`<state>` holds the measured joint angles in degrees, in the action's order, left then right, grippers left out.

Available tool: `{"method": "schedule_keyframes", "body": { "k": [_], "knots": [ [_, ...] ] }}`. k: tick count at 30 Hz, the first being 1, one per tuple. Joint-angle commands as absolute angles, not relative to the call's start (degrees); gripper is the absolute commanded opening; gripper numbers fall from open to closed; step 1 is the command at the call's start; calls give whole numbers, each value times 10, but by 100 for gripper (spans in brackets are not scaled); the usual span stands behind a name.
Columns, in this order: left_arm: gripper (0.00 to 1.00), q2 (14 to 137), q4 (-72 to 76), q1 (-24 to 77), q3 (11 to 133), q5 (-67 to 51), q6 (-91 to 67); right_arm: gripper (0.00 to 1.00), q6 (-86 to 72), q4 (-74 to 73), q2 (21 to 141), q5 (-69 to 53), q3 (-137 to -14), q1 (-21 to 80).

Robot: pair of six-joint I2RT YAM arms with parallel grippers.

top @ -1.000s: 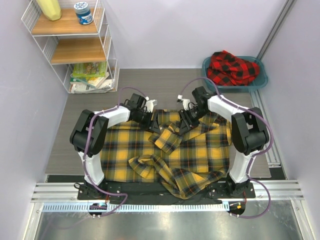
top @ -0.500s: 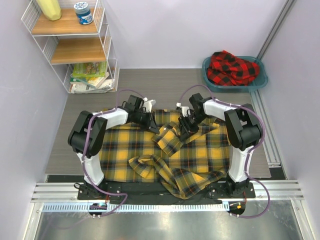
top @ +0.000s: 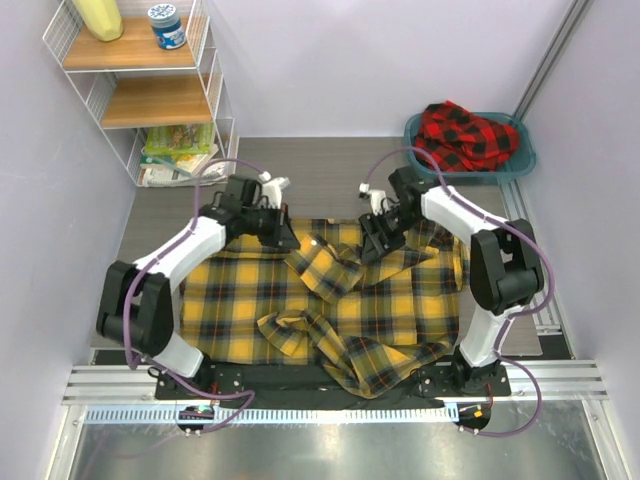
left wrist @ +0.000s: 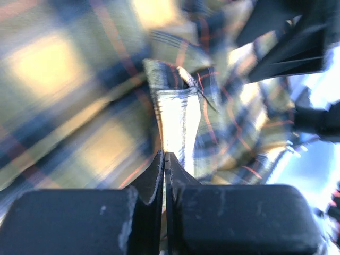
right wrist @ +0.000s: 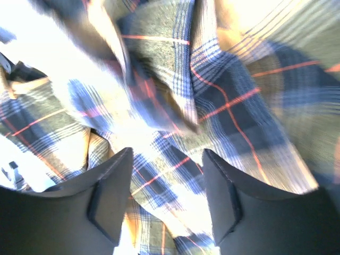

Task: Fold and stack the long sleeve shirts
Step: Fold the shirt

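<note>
The yellow-and-black plaid shirt (top: 380, 310) lies spread and rumpled on the table, with a folded flap near its middle. My left gripper (top: 285, 240) sits at the shirt's far edge. In the left wrist view its jaws (left wrist: 164, 154) are pressed shut, and a pale strip of the shirt's fabric (left wrist: 178, 114) runs into their tips. My right gripper (top: 372, 247) hovers over the folded flap. Its fingers (right wrist: 167, 155) stand apart above the plaid cloth (right wrist: 228, 111) with nothing gripped. The red-and-black shirt (top: 465, 135) is bunched in the teal basin (top: 524, 160) at the back right.
A white wire shelf (top: 150, 90) stands in the back left corner, holding a yellow bottle, a jar and books. A metal rail runs along the table's right side (top: 528, 250). The arm bases stand at the near edge.
The left gripper has closed at the shirt's far edge and its arm has swung out to the left. The right gripper has opened and shifted slightly back.
</note>
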<state>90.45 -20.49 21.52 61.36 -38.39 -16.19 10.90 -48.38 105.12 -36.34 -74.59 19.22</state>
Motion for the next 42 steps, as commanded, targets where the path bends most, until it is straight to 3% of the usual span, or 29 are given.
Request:
{"method": "schedule_keyframes", "body": {
  "k": [1, 7, 19, 27, 36, 38, 42],
  "knots": [
    [0, 845, -279, 151, 609, -312, -92, 64, 150, -526, 998, -331, -799, 172],
    [0, 806, -311, 50, 600, -276, -3, 64, 186, -530, 1026, -254, -811, 143],
    [0, 800, -287, -39, 544, -233, 113, 64, 216, -524, 1072, -201, -805, 117],
    [0, 779, -257, -68, 528, -236, 113, 64, 227, -523, 1075, -179, -808, 116],
    [1, 861, -248, -69, 547, -175, 122, 63, 227, -521, 1061, -169, -816, 115],
    [13, 881, -285, -69, 581, -173, 137, 63, 228, -527, 1052, -166, -819, 115],
    [48, 817, -308, -68, 571, -217, 183, 59, 228, -533, 1012, -166, -797, 115]
  ]
}}
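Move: Some 23 cm to the left hand's left, 4 cm ahead and 10 below is the shirt's far-left part, where the sleeve cuff in its shut fingers is headed. The sleeve's slack lies bunched 11 cm to that hand's right, 10 back and 9 below; the other sleeve's cuff is 28 back, 3 left. For the open right hand, the sleeve's shoulder end is 10 cm to the right, 5 ahead and 4 below. Drawing the pinched cuff some 23 cm to the left and slightly forward, the left hand first rises a little, then sinks to about 7 cm lower, its wrist swinging some 30 degrees so the fingers point more steeply down, and finally opens part way over the shirt. Meanwhile the right hand, still open, arcs about 9 cm right and 5 forward, up and back down to the sleeve's shoulder end. ##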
